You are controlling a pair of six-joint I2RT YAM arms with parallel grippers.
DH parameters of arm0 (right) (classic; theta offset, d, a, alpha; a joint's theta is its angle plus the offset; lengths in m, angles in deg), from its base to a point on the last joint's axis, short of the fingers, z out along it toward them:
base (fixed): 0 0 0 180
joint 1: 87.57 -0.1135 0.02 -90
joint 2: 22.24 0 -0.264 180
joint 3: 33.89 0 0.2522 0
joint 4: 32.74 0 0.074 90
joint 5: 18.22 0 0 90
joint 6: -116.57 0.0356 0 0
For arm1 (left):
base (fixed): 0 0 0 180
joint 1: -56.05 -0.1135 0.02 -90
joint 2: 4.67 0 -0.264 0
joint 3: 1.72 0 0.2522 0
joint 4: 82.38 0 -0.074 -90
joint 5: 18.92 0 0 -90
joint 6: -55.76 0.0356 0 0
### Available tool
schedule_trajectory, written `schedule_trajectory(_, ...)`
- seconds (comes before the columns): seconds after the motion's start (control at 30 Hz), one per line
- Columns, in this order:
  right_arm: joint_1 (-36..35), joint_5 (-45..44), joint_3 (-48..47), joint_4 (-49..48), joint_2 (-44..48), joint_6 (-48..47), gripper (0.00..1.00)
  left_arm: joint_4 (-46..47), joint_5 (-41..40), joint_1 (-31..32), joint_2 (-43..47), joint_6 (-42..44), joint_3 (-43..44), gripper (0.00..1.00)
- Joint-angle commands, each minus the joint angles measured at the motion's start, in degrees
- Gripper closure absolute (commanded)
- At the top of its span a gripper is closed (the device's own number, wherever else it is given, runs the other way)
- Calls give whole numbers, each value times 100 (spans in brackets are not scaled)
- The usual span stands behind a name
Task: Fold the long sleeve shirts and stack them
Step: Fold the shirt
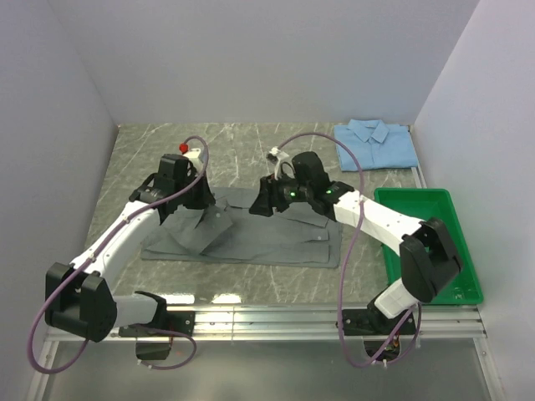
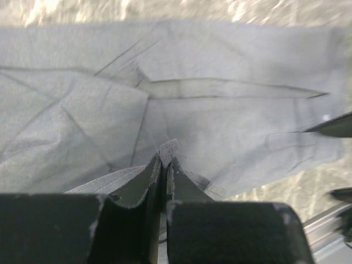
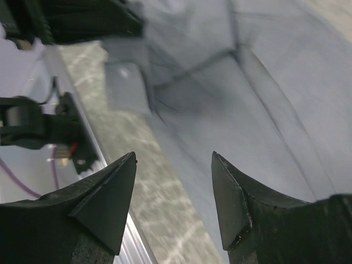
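Note:
The grey long sleeve shirt (image 1: 267, 238) lies spread flat on the table in front of both arms, with a flap folded over on its left part. My left gripper (image 1: 206, 199) is holding up the shirt's far left edge. In the left wrist view it (image 2: 165, 159) is shut on a small pinch of the grey shirt (image 2: 220, 110). My right gripper (image 1: 262, 203) hovers over the shirt's far middle edge. In the right wrist view it (image 3: 173, 159) stands open with nothing between its fingers, above the grey shirt (image 3: 247, 99). The light blue shirt (image 1: 376, 144) lies folded at the back right.
A green plastic tray (image 1: 464, 251) stands at the right beside the right arm. The marbled table (image 1: 242, 150) is walled on three sides. A metal rail (image 1: 267, 316) runs along the near edge. The left arm (image 3: 82, 19) shows close by in the right wrist view.

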Motion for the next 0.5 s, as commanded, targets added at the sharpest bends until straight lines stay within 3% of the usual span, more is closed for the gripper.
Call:
schedule_trajectory(0.0,-242,540,-499,-811,-297,161,36,489,367,26,353,-184,191,94)
schedule_trajectory(0.47,-453,1376,-1105,-1287,-1264,478,36,1299,807,35,767,-457,-266,93)
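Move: The left hand already pinches the sleeve, whose loose end hangs about 5 cm below its fingers, 3 cm back and 2 cm right. From the open right hand that hanging end is some 11 cm left, 3 cm back and 3 cm lower. The shirt body lies about 14 cm below the right hand, its middle 4 cm left and 7 cm back; the flat cuff on it is some 15 cm right and 9 cm back. The left hand lifts its pinched sleeve 5 cm; the open right hand reaches 6 cm left towards that sleeve. ##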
